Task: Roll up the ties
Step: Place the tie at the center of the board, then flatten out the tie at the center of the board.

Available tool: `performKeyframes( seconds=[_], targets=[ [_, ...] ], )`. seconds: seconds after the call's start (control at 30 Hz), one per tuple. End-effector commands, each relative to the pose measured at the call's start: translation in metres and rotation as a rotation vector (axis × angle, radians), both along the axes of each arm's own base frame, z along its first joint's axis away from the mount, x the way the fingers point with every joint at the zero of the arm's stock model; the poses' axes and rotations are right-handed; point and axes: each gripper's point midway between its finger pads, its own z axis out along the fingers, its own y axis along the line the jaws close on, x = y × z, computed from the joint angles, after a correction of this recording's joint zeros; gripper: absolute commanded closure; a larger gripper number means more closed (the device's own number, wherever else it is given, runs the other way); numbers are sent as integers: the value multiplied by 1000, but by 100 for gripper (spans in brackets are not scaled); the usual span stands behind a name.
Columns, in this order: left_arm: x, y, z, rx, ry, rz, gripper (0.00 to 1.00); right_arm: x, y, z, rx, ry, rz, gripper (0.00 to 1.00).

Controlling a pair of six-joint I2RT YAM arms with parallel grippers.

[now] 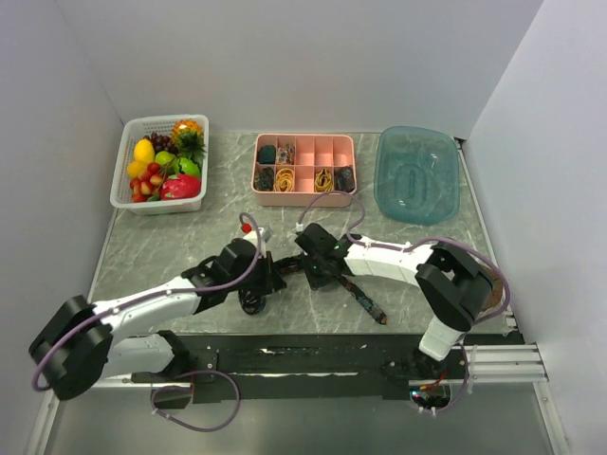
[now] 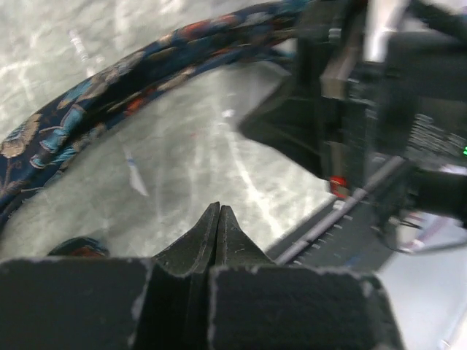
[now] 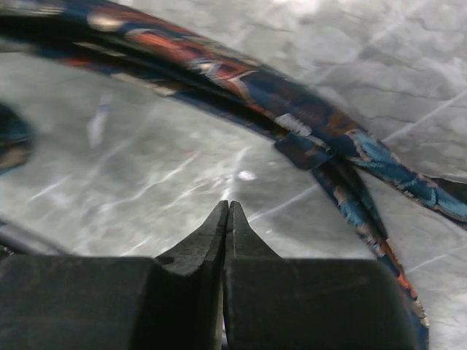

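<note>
One dark paisley tie lies unrolled on the marble table, running from between the two grippers toward the near right. In the left wrist view the tie arcs across the top left, beyond my left gripper, which is shut on nothing just above the table. In the right wrist view the tie crosses the top and runs down the right side. My right gripper is shut and empty, short of it. From above, the left gripper and right gripper sit close together at the table's middle.
A pink compartment tray at the back centre holds rolled dark ties and yellow bands. A white basket of toy fruit stands at the back left. At the back right is a teal tub. The right arm's body looms close to the left gripper.
</note>
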Motion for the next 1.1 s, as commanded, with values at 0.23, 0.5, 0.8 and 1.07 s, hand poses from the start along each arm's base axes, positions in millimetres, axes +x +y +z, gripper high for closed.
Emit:
performKeyframes(
  seconds=[0.23,0.5,0.8,1.07],
  targets=[
    [32,19,-63,307,73,196,99,46,-20,-6,-206,-165,-127,100],
    [33,58,-74,494,100,310,99,82,-41,-17,-235,-179,-222,100],
    [33,105,-71,554,162,429,99,113,-66,-19,-230,-168,-280,100],
    [49,139,-55,605,177,514,99,115,-83,-29,-249,-128,-306,100]
  ],
)
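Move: The tie lies bent across the table: its left bend is about 8 cm left of the left hand, 2 cm ahead and 8 cm below, with the dark looped end some 6 cm left and 4 cm back. Its middle is about 3 cm ahead of the right hand, 1 cm right and 2 cm below; its tail end lies 9 cm back and 14 cm right of that hand, the pink organizer's middle 27 cm ahead and 4 cm left. The tie is worked from both sides with shut fingers: the left hand first sinks about 7 cm, edging forward-left, then sweeps left along the table against the tie's left bend while turning counter-clockwise. The right hand, already low, pushes the middle forward some 12 cm, veering right and turning slightly clockwise, towards the organizer. ##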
